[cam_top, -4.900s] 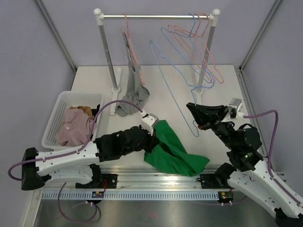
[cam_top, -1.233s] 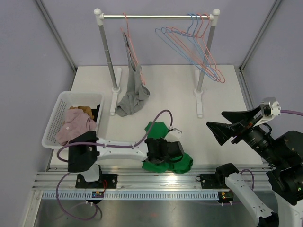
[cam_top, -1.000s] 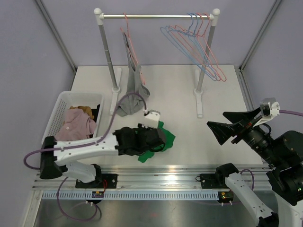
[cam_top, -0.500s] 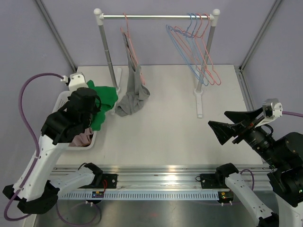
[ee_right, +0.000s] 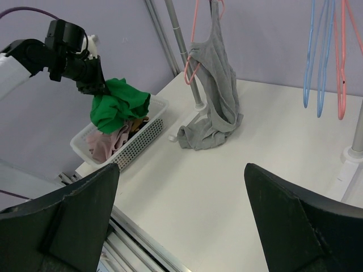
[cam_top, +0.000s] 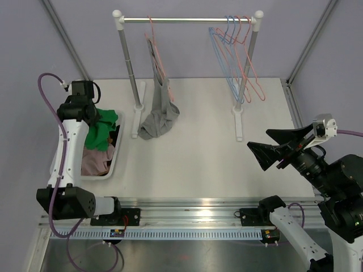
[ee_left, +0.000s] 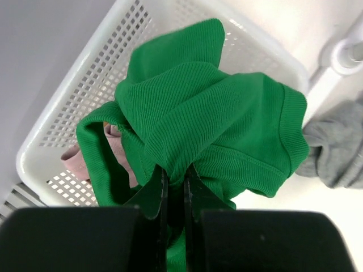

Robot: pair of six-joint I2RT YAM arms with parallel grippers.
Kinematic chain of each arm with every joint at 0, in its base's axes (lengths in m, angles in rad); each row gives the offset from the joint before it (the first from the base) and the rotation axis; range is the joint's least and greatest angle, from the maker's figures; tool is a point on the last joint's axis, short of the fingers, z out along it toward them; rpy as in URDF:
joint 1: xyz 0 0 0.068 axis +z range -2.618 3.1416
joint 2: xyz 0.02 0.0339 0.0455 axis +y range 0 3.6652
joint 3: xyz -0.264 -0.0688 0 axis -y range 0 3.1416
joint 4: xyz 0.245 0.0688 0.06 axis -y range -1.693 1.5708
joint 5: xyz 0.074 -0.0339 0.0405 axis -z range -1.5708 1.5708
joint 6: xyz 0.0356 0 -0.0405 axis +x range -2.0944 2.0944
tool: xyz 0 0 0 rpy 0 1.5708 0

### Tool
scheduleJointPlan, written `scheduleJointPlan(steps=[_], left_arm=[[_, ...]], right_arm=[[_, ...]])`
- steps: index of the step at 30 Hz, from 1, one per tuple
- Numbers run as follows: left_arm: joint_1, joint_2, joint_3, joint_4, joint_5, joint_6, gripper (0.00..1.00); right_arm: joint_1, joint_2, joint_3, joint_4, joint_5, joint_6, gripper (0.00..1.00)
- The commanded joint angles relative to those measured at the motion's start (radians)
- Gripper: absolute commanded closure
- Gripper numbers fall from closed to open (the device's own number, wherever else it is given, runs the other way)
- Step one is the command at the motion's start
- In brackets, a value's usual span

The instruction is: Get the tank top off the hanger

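A grey tank top [cam_top: 159, 107] hangs on a pink hanger [cam_top: 156, 48] at the left of the rack rail [cam_top: 187, 20], its hem bunched on the table. It also shows in the right wrist view [ee_right: 218, 96]. My left gripper [ee_left: 176, 181] is shut on a green tank top [ee_left: 210, 119] and holds it above the white basket [ee_left: 85, 90]; from above the green tank top [cam_top: 102, 127] hangs over the basket's far end. My right gripper [cam_top: 260, 144] is open and empty, raised at the right, far from the rack.
The basket [cam_top: 116, 148] holds pink cloth [ee_left: 71, 153] and something dark. Several empty blue and pink hangers [cam_top: 235, 51] hang by the rack's right post. The rack's two feet stand on the table behind the middle.
My left arm lifted the green tank top from the table's front and swung it left over the basket. The empty hangers swung back to the right post. The right gripper withdrew to the right.
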Motion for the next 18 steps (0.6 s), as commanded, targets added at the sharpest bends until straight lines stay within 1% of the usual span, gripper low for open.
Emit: scheduleJointPlan(steps=[1, 3, 7, 8, 12, 14, 15, 18], left_arm=[[0.075, 0.045, -0.054, 0.11, 0.062, -0.004, 1.0], [0.102, 0.082, -0.103, 0.142, 0.087, -0.011, 1.0], [0.171, 0.217, -0.127, 0.159, 0.16, -0.02, 1.0], [0.178, 0.262, -0.128, 0.164, 0.168, -0.025, 1.0], [0.185, 0.352, -0.139, 0.178, 0.161, -0.04, 1.0], [0.185, 0.398, -0.139, 0.17, 0.153, -0.053, 1.0], [0.185, 0.447, -0.134, 0.15, 0.153, -0.057, 1.0], [0.185, 0.467, -0.12, 0.127, 0.165, -0.063, 1.0]], right_arm=[[-0.004, 0.014, -0.016, 0.061, -0.034, 0.001, 0.0], [-0.004, 0.011, -0.026, 0.075, -0.046, 0.002, 0.0], [-0.002, 0.002, -0.075, 0.124, -0.057, 0.028, 0.01], [-0.002, 0.002, -0.082, 0.139, -0.058, 0.044, 0.01], [-0.001, 0.017, -0.109, 0.158, -0.087, 0.068, 0.01], [-0.004, 0.028, -0.131, 0.182, -0.1, 0.085, 0.0], [-0.002, 0.031, -0.136, 0.188, -0.109, 0.09, 0.0], [-0.002, 0.045, -0.156, 0.231, -0.114, 0.125, 0.01]])
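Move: The laundry basket's middle is about 21 cm below the left hand, some 5 cm to its left and 2 cm back; the pink top in it lies 9 cm back, 3 cm left and 19 cm down. From the right hand, the hanging grey tank top is roughly 40 cm ahead, 29 cm left and 25 cm lower, with the empty hangers some 40 cm ahead, 1 cm left and 5 cm lower. Straight down for the most part, about 16 cm, the left hand carries the bunched green tank top into the basket, easing some 5 cm left and 3 cm forward and slowing near the end, its fingers tipping about 20 degrees steeper and staying shut on the cloth. The right hand, empty and wide open, starts drifting forward, left and down, about 4 cm in all, towards the grey tank top. ##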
